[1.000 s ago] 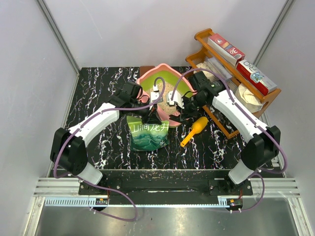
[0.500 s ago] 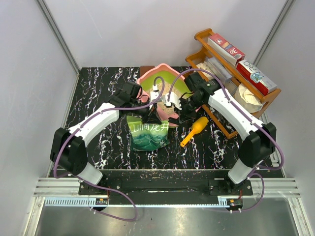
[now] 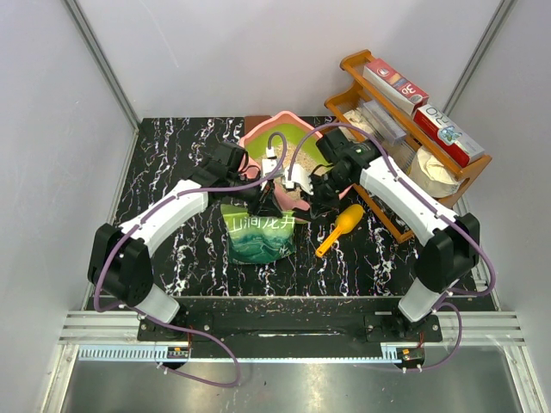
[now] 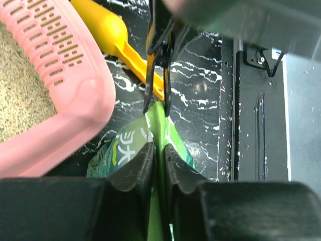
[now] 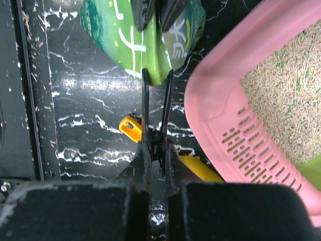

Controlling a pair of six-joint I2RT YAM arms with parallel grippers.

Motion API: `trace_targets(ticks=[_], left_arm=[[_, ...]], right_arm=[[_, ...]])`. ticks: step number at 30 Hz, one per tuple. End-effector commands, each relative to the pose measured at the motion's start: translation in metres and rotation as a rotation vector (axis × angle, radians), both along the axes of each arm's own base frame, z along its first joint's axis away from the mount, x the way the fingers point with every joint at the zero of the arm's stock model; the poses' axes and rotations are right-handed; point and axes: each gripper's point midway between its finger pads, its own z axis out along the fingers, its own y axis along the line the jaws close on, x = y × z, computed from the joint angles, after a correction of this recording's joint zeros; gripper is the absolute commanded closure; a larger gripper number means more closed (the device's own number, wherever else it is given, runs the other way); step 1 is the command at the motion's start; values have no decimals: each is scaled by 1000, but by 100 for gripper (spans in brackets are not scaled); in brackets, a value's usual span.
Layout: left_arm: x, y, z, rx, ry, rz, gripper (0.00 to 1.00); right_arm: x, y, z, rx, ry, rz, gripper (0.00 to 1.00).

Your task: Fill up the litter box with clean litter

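Observation:
The pink litter box [image 3: 258, 138] stands at the back middle, with beige clean litter [image 3: 297, 157] inside. In the wrist views its slotted lip [image 4: 55, 40] [image 5: 251, 143] and the litter [image 4: 17, 100] [image 5: 286, 75] show beside the grippers. In front of it stands a green bag [image 3: 258, 237] with white characters. My left gripper [image 3: 263, 205] [image 4: 160, 150] is shut on the bag's upright top edge [image 4: 158, 123]. My right gripper [image 3: 323, 200] [image 5: 157, 153] is shut on a black clip [image 5: 156, 100] [image 4: 159, 65], which reaches the bag's top [image 5: 155, 73].
A yellow-orange scoop [image 3: 338, 231] [image 4: 108, 35] [image 5: 131, 128] lies on the black marbled table right of the bag. A brown wooden rack [image 3: 405, 112] with boxes stands at the back right. A black rail [image 4: 256, 125] runs along the near edge.
My right arm has shifted a little to the left, bringing its gripper closer to the bag's top. The left arm and the bag have stayed where they were.

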Motion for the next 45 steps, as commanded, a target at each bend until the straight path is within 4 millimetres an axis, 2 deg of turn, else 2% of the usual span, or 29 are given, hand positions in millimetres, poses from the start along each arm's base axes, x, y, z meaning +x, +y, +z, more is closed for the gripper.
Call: trace_targets(ticks=[1, 2, 5, 10, 15, 16, 21, 24, 28, 34, 41, 45], left_arm=[[3, -3, 12, -26, -23, 16, 77], [5, -2, 11, -25, -19, 27, 69], [5, 2, 12, -20, -19, 37, 62], [4, 23, 18, 12, -68, 53, 57], [-6, 54, 12, 46, -39, 108, 55], [-10, 58, 15, 44, -60, 107, 55], [-28, 73, 5, 88, -72, 113, 55], [-31, 78, -1, 107, -90, 120, 60], [-25, 80, -2, 115, -112, 155, 67], [-19, 73, 8, 69, -104, 182, 68], [-22, 64, 20, -11, -55, 201, 59], [-24, 68, 21, -20, -47, 222, 57]], right_arm=[[-5, 23, 10, 41, -33, 55, 100], [-6, 23, 10, 39, -32, 56, 100], [-7, 24, 8, 34, -32, 58, 100], [-5, 23, 12, 24, -57, 56, 100], [-5, 23, 17, 17, -69, 54, 100], [-5, 23, 18, 16, -70, 53, 100], [-4, 24, 19, -4, -80, 51, 100], [-3, 25, 24, -20, -85, 60, 100], [-6, 27, 21, -58, -84, 88, 100], [-12, 30, 20, -111, -72, 133, 100], [-18, 36, 21, -151, -74, 167, 100], [-20, 40, 20, -180, -74, 181, 100]])
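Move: The left hand pinches the litter bag's upper green edge; the bag's middle lies about 5 cm to this hand's left, 6 cm back towards the base and 12 cm below. From the right hand, gripping the same edge just to the right, the bag's middle is some 10 cm left, 6 cm back and 11 cm lower. The litter box is centred about 12 cm ahead of the right hand; the yellow scoop lies roughly 10 cm to its right and 4 cm back. The left fingers let go of the bag's edge, opening to under half, and slip about 7 cm left along it, easing back some 2 cm and ending loosely astride the green film. The right hand keeps its fingers shut on the edge and follows some 3.5 cm left, rising slightly and tilting about 10 degrees. ##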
